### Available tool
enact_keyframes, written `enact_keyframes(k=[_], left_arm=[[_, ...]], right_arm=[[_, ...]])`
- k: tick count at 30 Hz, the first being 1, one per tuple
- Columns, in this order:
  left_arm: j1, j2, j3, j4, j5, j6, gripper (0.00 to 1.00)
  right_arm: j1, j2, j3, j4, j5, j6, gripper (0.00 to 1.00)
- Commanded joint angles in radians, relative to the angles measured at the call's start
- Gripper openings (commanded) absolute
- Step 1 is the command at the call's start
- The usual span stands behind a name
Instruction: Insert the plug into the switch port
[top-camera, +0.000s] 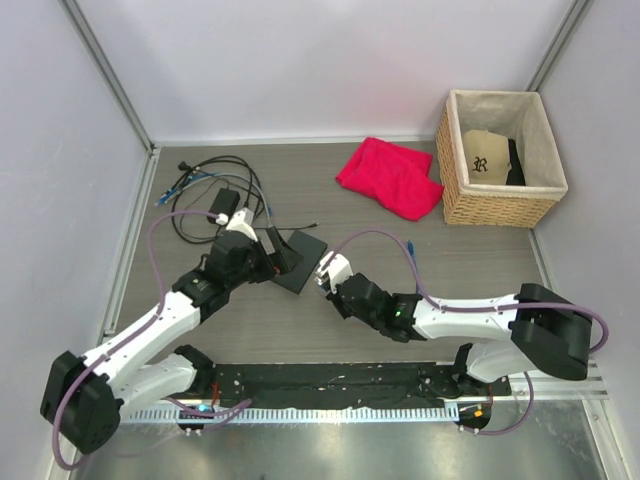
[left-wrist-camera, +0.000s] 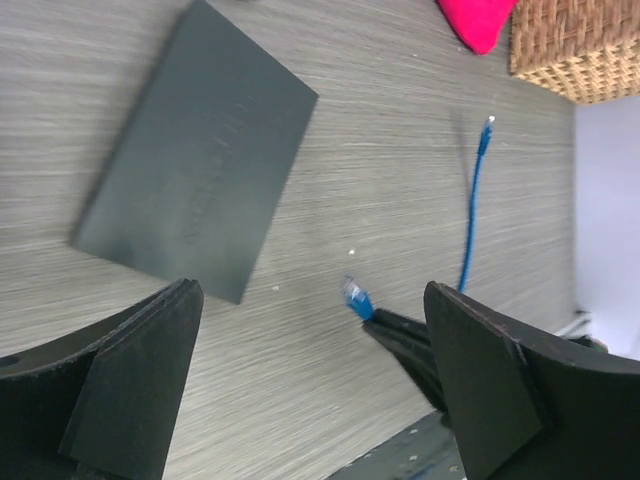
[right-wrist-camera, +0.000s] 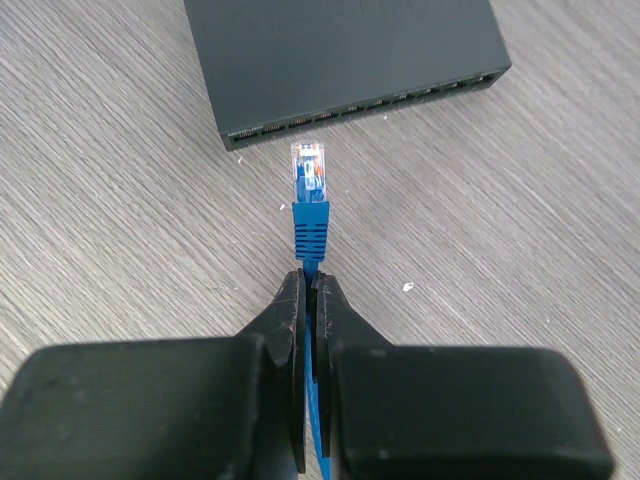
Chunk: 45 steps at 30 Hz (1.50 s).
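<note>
The switch (top-camera: 300, 258) is a flat dark box lying on the wooden table between the two arms. Its row of ports (right-wrist-camera: 370, 105) faces the right wrist camera. My right gripper (right-wrist-camera: 309, 275) is shut on the blue cable just behind the plug (right-wrist-camera: 309, 170). The plug's clear tip points at the port edge, a small gap short of it. From the left wrist, the switch (left-wrist-camera: 200, 160) lies ahead and the plug (left-wrist-camera: 355, 296) shows between the fingers. My left gripper (left-wrist-camera: 312, 300) is open and holds nothing, next to the switch's left side (top-camera: 265, 248).
The blue cable (left-wrist-camera: 472, 220) trails off to the right across the table, its far end loose (top-camera: 411, 247). A red cloth (top-camera: 390, 175) and a wicker basket (top-camera: 500, 205) sit at the back right. Black cords with a power brick (top-camera: 225, 205) lie at the back left.
</note>
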Motion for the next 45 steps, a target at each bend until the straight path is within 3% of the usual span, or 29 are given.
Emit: enact_keyframes(k=[1, 11, 21, 31, 37, 41, 45], left_arm=[[-0.031, 0.066, -0.025, 0.262, 0.068, -0.116, 0.96], [-0.089, 0.252, -0.018, 0.433, 0.058, -0.137, 0.77], [-0.126, 0.276, -0.046, 0.477, 0.060, -0.179, 0.47], [-0.152, 0.278, -0.063, 0.482, 0.034, -0.188, 0.42], [-0.157, 0.269, -0.060, 0.488, 0.032, -0.189, 0.24], [-0.160, 0.264, -0.064, 0.491, 0.031, -0.189, 0.02], [-0.160, 0.256, -0.078, 0.506, 0.028, -0.197, 0.00]], right_arm=[[-0.004, -0.070, -0.041, 0.180, 0.012, -0.029, 0.01], [-0.039, -0.142, -0.094, 0.237, -0.068, 0.006, 0.01], [-0.082, -0.158, -0.122, 0.263, -0.104, 0.044, 0.01], [-0.090, -0.173, -0.133, 0.281, -0.123, 0.063, 0.01], [-0.093, -0.187, -0.140, 0.280, -0.126, 0.071, 0.01], [-0.097, -0.182, -0.139, 0.283, -0.147, 0.074, 0.01], [-0.117, -0.193, -0.153, 0.312, -0.173, 0.083, 0.06]])
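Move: Roughly 8 cm to the left hand's right, level with it fore and aft and 6 cm lower, is the blue cable's plug. The switch lies about 5 cm ahead of the left hand, 2 cm right and 13 cm below, and a black cable tip 11 cm ahead, 5 cm right, 14 cm below. From the right hand, which already grips the cable, the switch is some 8 cm ahead, 8 cm left and 6 cm down; the plug sticks out 2 cm ahead, 2 cm left and 1 cm below. Reaching about 8 cm to the right and 2 cm down, the open left hand comes to the plug, rolling its left side down some 10 degrees, and closes almost fully, seeming to pinch the clear front end. The right hand keeps hold of the cable just behind the plug, lifts it some 3 cm towards the left fingers, tilting its left side up about 15 degrees, then roughly holds there. ##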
